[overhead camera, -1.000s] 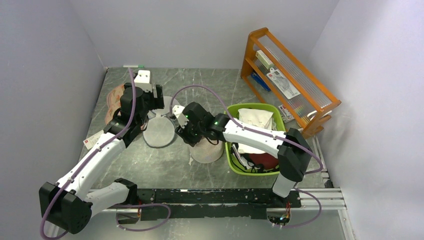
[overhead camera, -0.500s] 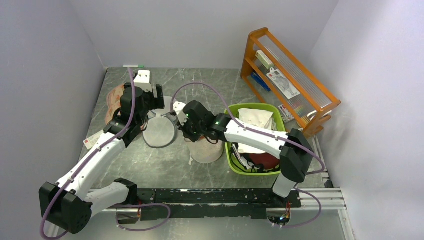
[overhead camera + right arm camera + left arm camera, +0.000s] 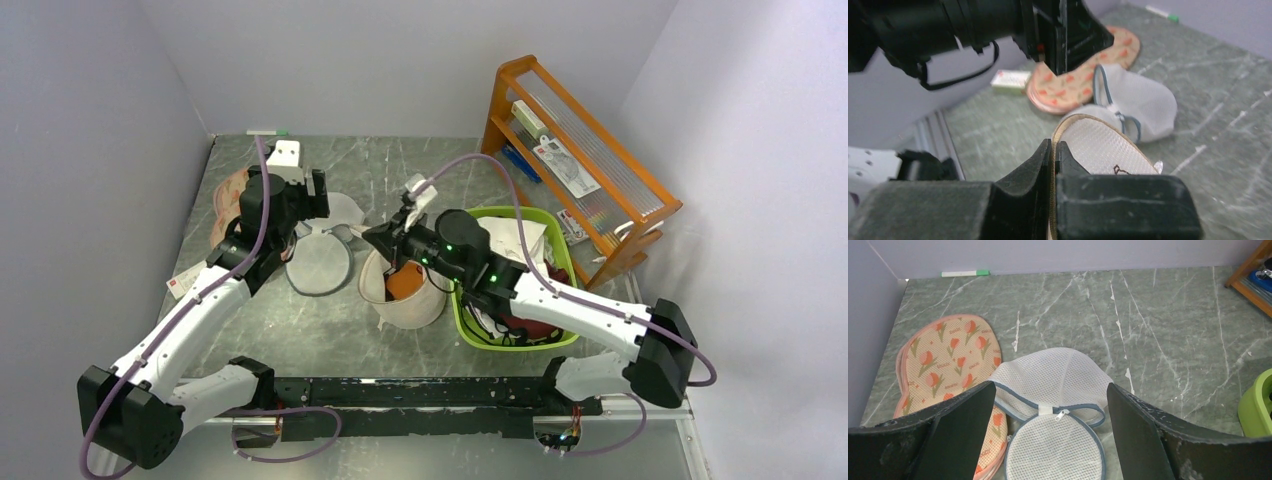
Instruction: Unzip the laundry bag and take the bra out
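The cream mesh laundry bag (image 3: 410, 308) lies at the table's middle with its upper flap (image 3: 1098, 147) lifted. That flap carries a small dark mark (image 3: 1120, 170). My right gripper (image 3: 383, 243) is shut on the flap's beige rim (image 3: 1053, 150) and holds it up. Inside the opened bag the orange-red bra (image 3: 405, 283) shows. My left gripper (image 3: 1048, 440) hangs open over the white mesh bag (image 3: 1053, 445) to the left and touches nothing.
A pink patterned bag (image 3: 943, 360) lies at the far left, with a small box (image 3: 180, 285) near it. The green basket (image 3: 505, 212) right of the laundry bag holds white cloth (image 3: 510, 240) and dark cloth (image 3: 525, 322). An orange rack (image 3: 580, 150) stands at the back right.
My right gripper has shut on the laundry bag's rim and swung back, lifting the flap so the orange-red inside shows. The left arm has stayed still.
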### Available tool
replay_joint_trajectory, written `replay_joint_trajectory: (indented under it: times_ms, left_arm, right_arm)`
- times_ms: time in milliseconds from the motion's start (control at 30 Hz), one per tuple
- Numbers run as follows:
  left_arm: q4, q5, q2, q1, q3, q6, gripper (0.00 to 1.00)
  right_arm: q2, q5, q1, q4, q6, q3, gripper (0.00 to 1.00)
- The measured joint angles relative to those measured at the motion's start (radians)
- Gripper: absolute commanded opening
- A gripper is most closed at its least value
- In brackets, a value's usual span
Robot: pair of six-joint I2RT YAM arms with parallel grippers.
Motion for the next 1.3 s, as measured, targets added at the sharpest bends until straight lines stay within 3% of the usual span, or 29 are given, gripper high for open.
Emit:
replay_joint_trajectory:
  times_ms: [333,567,767,900,1067,1200,1300]
  left_arm:
    - [0.000,0.000,-0.010,0.000,0.000,-0.001,0.93]
    - [0.000,0.000,-0.011,0.000,0.000,-0.001,0.93]
    - [0.000,0.000,-0.011,0.000,0.000,-0.001,0.93]
    - [0.000,0.000,-0.011,0.000,0.000,-0.001,0.93]
    - [0.000,0.000,-0.011,0.000,0.000,-0.001,0.93]
    - [0.000,0.001,-0.010,0.000,0.000,0.000,0.93]
    - [0.000,0.009,-0.009,0.000,0.000,0.000,0.94]
  right_arm:
    - [-0.066,0.076,-0.026,0.619,0.311,-0.313,0.00]
    - [-0.066,0.052,-0.064,0.848,0.555,-0.338,0.00]
    - [-0.066,0.044,-0.071,0.863,0.692,-0.335,0.00]
    - [-0.066,0.078,-0.100,0.758,0.748,-0.316,0.00]
    - [-0.040,0.053,-0.242,0.686,0.837,-0.327,0.00]
    - [0.032,-0.054,-0.384,0.671,0.878,-0.357,0.00]
    - [0.085,-0.141,-0.462,0.642,0.863,-0.379,0.07]
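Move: The right hand holds the rim of the laundry bag's lid; the green basket it heads towards lies about 29 cm to its right, 4 cm ahead and 21 cm below. The bag's body, with the orange bra inside, sits roughly 6 cm right, level fore and aft and 19 cm down. The round grey mesh piece is some 12 cm left, 11 cm ahead, 28 cm below. From the left hand the basket is about 37 cm right, 9 cm back and 19 cm down. Still pinching the lid's rim, the right hand rises 9 cm, then swings forward-right and down towards the basket. ##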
